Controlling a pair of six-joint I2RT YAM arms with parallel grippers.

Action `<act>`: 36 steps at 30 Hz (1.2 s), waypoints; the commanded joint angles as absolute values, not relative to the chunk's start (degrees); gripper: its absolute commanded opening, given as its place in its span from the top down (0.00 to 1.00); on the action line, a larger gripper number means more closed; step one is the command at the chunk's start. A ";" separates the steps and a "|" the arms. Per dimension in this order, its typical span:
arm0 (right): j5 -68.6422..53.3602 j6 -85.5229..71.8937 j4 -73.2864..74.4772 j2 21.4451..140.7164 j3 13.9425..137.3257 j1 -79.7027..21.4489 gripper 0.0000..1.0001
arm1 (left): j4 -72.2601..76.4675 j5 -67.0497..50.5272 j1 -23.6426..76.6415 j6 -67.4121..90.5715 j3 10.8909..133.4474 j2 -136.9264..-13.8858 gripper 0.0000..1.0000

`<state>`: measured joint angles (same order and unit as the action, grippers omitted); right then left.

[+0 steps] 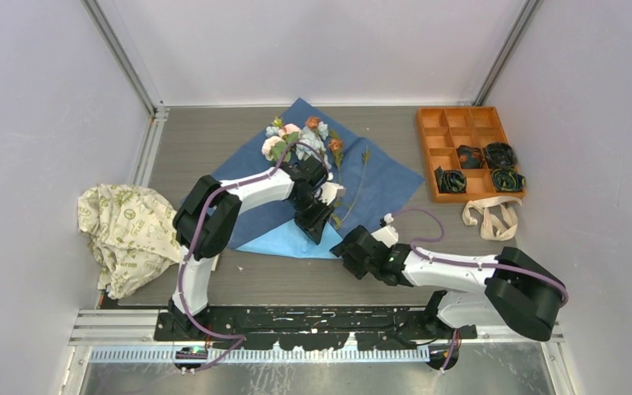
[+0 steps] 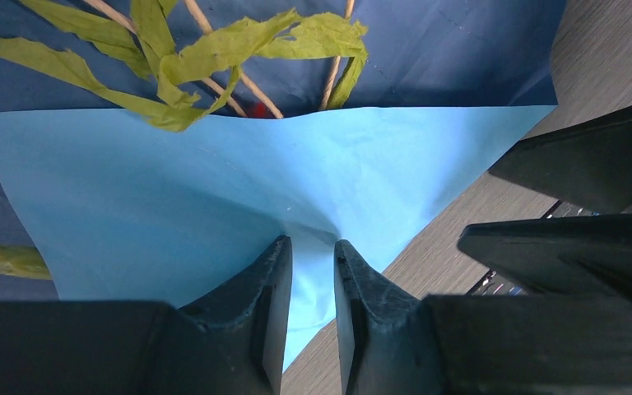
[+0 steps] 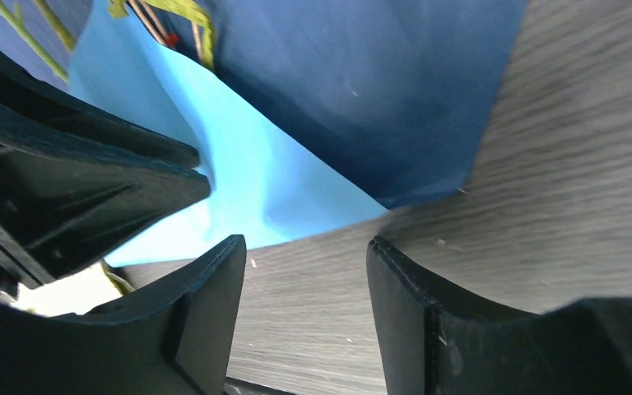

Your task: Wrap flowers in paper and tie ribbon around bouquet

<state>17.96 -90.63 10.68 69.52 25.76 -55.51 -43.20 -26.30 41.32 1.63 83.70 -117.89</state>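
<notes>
The paper [image 1: 383, 177] lies flat, dark blue face up, its near corner [image 1: 284, 240] folded over to show light blue. The flowers [image 1: 300, 140] rest on its far part, stalks pointing toward me; their green leaves [image 2: 214, 49] poke out at the fold. My left gripper [image 1: 318, 230] sits on the light blue flap [image 2: 173, 181], jaws [image 2: 313, 243] narrowly parted, and the paper puckers at the tips. My right gripper [image 1: 341, 247] hovers just beside it, open [image 3: 306, 240] over bare table, off the paper's edge [image 3: 362, 99]. The ribbon [image 1: 490, 216] lies beside the tray. No wrapped bouquet shows.
An orange compartment tray [image 1: 421, 156] at the back right holds small dark coils [image 1: 481, 169]. A crumpled cream cloth with green print [image 1: 127, 230] lies at the left edge. White walls and metal rails enclose the table. The two grippers stand very close together.
</notes>
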 commanded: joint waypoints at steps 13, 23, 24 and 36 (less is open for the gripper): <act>30.05 -86.05 10.06 79.98 30.05 -55.23 0.97 | -42.15 -23.51 39.27 1.72 83.36 -119.23 0.72; 45.86 -56.27 25.68 84.92 47.60 -61.81 0.99 | -39.59 -25.67 34.00 1.23 81.47 -119.34 0.72; 47.57 -53.69 27.10 85.83 49.63 -62.93 0.99 | -39.37 -25.92 33.55 1.20 81.33 -119.58 0.72; 51.84 -5.38 26.98 106.54 69.36 -75.20 0.99 | -38.51 -32.64 28.74 2.06 81.52 -123.43 0.72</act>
<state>48.80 -26.83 27.24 102.56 64.12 -72.23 -40.32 -36.88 31.44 3.57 82.65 -120.03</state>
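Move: The fold's right corner, where the light-blue flap ends, lies about 2 cm ahead of the open right fingers, 2 cm to their left and 1 cm lower. The flower stems' lower ends are some 9 cm ahead of that hand and 3 cm left. From the left gripper, down on the light-blue flap, the corner is roughly 4 cm back and 6 cm right, and those stem ends about 3 cm ahead and 5 cm right. Ease the right gripper forward-left and slightly down to the fold's right corner and pinch the paper shut there; then lift it some 5 cm and carry it left over the flap towards the flower stems, rolling the wrist about 85 degrees counter-clockwise. Meanwhile slide the left gripper forward and a little left, about 4 cm, fingers held low on the flap at the same slight opening. ##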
